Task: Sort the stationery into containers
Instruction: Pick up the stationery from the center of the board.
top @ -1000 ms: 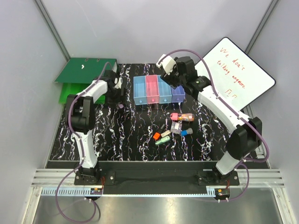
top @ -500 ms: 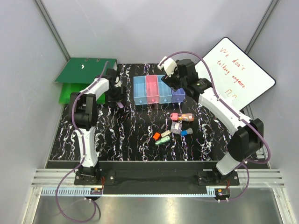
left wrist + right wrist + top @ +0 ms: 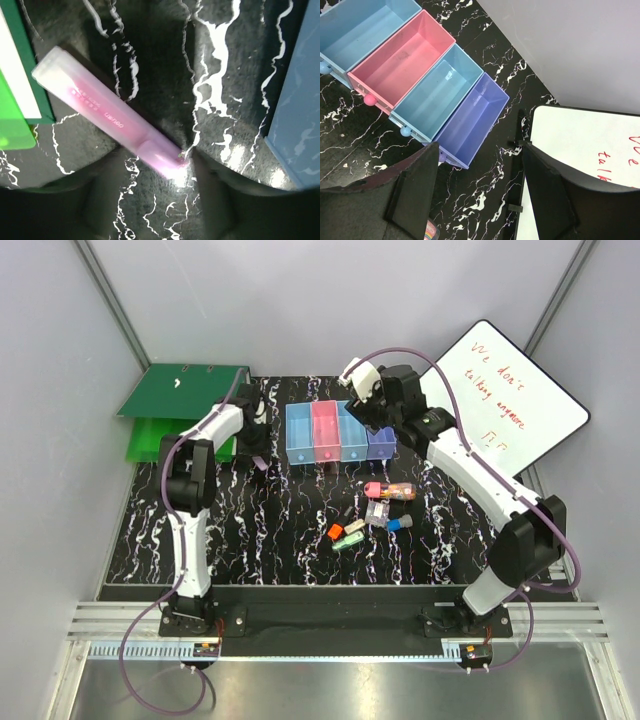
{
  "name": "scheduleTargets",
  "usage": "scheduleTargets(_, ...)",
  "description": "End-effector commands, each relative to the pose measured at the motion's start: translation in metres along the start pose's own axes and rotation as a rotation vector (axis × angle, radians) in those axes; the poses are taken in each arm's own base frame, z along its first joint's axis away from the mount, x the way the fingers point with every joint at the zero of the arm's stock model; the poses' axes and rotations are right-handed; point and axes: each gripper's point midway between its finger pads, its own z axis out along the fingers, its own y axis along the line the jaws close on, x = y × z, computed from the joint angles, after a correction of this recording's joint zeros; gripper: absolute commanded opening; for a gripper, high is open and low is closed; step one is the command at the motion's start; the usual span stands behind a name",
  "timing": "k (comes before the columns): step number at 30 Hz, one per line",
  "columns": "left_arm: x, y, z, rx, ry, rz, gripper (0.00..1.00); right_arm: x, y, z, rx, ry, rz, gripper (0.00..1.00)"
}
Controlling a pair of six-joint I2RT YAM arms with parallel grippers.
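A pink highlighter [image 3: 107, 117] lies slanted on the black marbled mat, left of the containers. My left gripper [image 3: 156, 175] is low over it. The jaws are open on either side of its near end, with the right finger close to it. From above only the highlighter's tip [image 3: 262, 466] shows, below the left gripper [image 3: 254, 443]. The containers are blue [image 3: 298, 433], pink [image 3: 326, 430], blue [image 3: 351, 430] and purple [image 3: 380, 440]. My right gripper [image 3: 477, 195] hangs open and empty above the purple bin's [image 3: 472, 117] far end. Loose stationery lies mid-mat: a pink-capped tube [image 3: 388, 490], a clear piece [image 3: 377, 512], and blue [image 3: 400, 523], orange [image 3: 335, 532] and green [image 3: 348, 540] pieces.
Green binders [image 3: 180, 390] lie at the back left, their edge [image 3: 12, 125] close to the highlighter. A whiteboard [image 3: 515, 400] leans at the back right, right beside the right gripper's finger [image 3: 555, 190]. The leftmost blue bin's wall [image 3: 300, 100] is just right of the left gripper.
The left arm has shifted right and settled lower over the highlighter, and its jaws have narrowed. The right gripper has barely moved over the bins.
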Motion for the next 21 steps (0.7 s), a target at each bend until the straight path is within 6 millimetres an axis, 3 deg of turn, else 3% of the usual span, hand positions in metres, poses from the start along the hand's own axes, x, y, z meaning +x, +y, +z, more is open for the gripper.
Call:
scheduleTargets(1, -0.001, -0.007, 0.013, -0.006, 0.007, 0.024, 0.45, -0.034, -0.022, -0.023, 0.056, -0.117, 0.037, 0.75)
scheduleTargets(7, 0.002, -0.006, 0.013, -0.014, 0.018, 0.041, 0.27, -0.040, -0.025, -0.029, 0.060, -0.136, 0.048, 0.75)
scheduleTargets(9, 0.002, -0.005, 0.013, -0.018, 0.020, 0.047, 0.17, -0.041, -0.026, -0.032, 0.063, -0.141, 0.048, 0.75)
scheduleTargets(11, 0.005, -0.004, 0.013, -0.021, 0.027, 0.056, 0.00, -0.040, -0.026, -0.032, 0.065, -0.138, 0.050, 0.75)
scheduleTargets(16, 0.007, 0.000, 0.006, -0.032, 0.021, 0.093, 0.00, -0.036, -0.025, -0.034, 0.069, -0.129, 0.050, 0.75)
scheduleTargets(21, -0.006, 0.000, -0.018, -0.030, -0.058, 0.153, 0.00, -0.025, -0.020, -0.030, 0.062, -0.103, 0.059, 0.75)
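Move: The pink highlighter lies aslant at the left hand's fingertips. Its cap end is already between the open fingers and its middle is about 3 cm ahead and 3 cm to the left, roughly 1 cm lower. The left blue container's middle is some 9 cm ahead and 11 cm right, the light green tray's about 8 cm ahead and 24 cm left. From the right hand the highlighter is roughly 34 cm left, 3 cm ahead and 26 cm below. The left fingers shut on the highlighter's cap end and pinch it from both sides, closing from a bit over half open to about a quarter and then holding there. The hand itself stays low over the table, only easing about half a centimetre right at the start. Meanwhile the empty right hand, fingers still open, rises some 2.5 cm and draws back slightly. ##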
